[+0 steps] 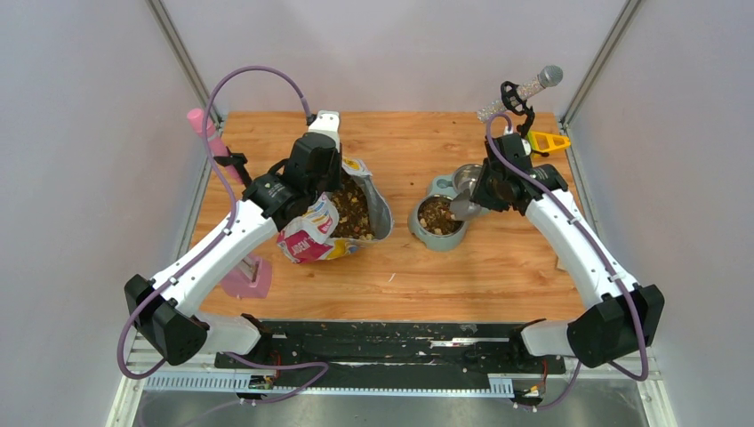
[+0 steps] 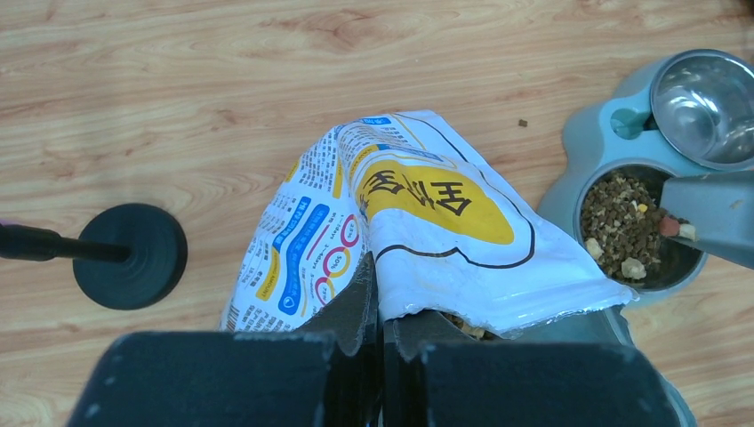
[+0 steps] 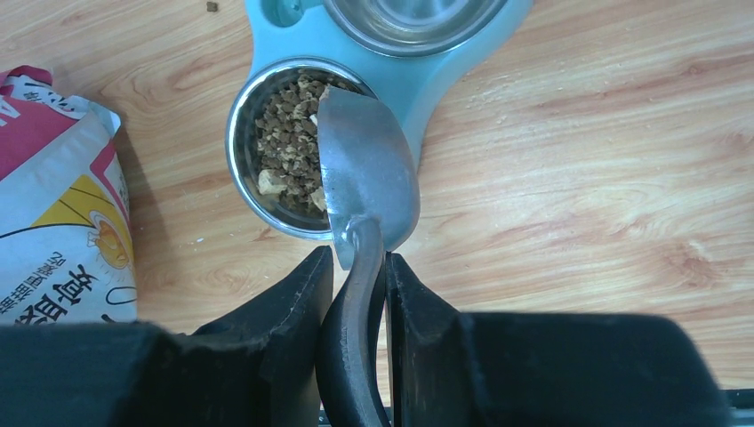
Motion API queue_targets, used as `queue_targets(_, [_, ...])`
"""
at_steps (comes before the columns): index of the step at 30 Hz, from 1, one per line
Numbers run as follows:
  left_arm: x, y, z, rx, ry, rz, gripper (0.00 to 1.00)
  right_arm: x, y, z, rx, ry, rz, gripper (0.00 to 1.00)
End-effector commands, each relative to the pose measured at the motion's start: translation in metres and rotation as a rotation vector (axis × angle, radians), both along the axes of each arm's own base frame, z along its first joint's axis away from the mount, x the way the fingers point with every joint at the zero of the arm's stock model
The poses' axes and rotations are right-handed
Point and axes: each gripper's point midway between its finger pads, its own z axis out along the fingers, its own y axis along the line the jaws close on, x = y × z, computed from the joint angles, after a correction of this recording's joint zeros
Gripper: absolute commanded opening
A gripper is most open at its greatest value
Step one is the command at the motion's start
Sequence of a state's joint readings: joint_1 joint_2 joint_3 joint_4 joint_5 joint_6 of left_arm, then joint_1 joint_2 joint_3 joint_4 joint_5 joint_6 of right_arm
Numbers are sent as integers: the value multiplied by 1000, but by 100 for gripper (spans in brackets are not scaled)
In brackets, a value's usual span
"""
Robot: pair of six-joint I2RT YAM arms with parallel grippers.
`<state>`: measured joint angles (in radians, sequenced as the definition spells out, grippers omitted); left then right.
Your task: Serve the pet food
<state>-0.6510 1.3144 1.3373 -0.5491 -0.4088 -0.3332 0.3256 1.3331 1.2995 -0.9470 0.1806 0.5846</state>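
Observation:
Brown pet food (image 1: 439, 214) (image 3: 286, 142) (image 2: 624, 222) fills the near steel bowl of a blue-grey double feeder (image 1: 442, 187) (image 3: 418, 76). More kibble (image 1: 352, 213) shows inside the open cat-print bag (image 1: 333, 222) (image 2: 418, 213). My left gripper (image 2: 381, 294) (image 1: 322, 173) is shut on the bag's top edge. My right gripper (image 3: 358, 267) (image 1: 485, 191) is shut on the handle of a grey scoop (image 3: 366, 169) (image 1: 462, 207) (image 2: 711, 218). The scoop is tipped over the bowl's right rim, and a few pieces lie at its edge in the left wrist view.
The feeder's far bowl (image 2: 707, 102) holds no kibble. A black round stand (image 2: 133, 255) sits left of the bag. A pink holder (image 1: 244, 276), a yellow piece (image 1: 549, 140) and a grey-tipped rod (image 1: 525, 89) lie near the table's edges. One kibble crumb (image 2: 523, 123) is loose.

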Motion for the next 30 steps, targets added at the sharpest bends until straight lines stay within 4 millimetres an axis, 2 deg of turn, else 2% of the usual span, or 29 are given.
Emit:
queue_targets(1, [2, 9, 52, -89, -145, 39, 0, 12, 9, 27, 23, -68, 66, 0])
queue_targets(5, [1, 7, 51, -98, -138, 32, 0, 17, 14, 32, 14, -82, 86, 0])
queue_targets(11, [2, 7, 54, -94, -139, 27, 0, 10, -16, 24, -128, -52, -11, 0])
queue_targets(13, [2, 7, 54, -93, -140, 28, 0, 9, -18, 29, -128, -66, -18, 0])
queue_targets(18, [3, 4, 54, -98, -136, 21, 0, 8, 11, 44, 8, -118, 100, 0])
queue_targets(20, [3, 3, 54, -99, -133, 15, 0, 7, 12, 51, 28, -136, 93, 0])
queue_targets(25, [3, -5, 56, -112, -123, -19, 0, -10, 21, 94, 151, -257, 110, 0])
queue_targets(30, [1, -25, 49, -100, -84, -102, 0, -45, 40, 141, 369, -409, 175, 0])
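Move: The near bowl, partly filled with kibble, lies about 6 cm ahead and 7 cm left of the right hand, some 12 cm below it; the scoop in that hand is tipped over its right side. The empty bowl sits about 15 cm straight ahead of the same hand, and the food bag's middle about 27 cm to its left and 4 cm ahead. From the left hand, the near bowl is about 21 cm right, 1 cm ahead and 21 cm below. The scoop, still gripped by its handle in the right hand, is shaken over the near bowl in small left-right swings of 1–2 cm. Then it is lifted faster and faster away from the bowl, about 7 cm up with a slight pull back and drift left, the wrist tipping its tip up and rolling a little. The left hand keeps its pinch on the bag's rim, almost still. ##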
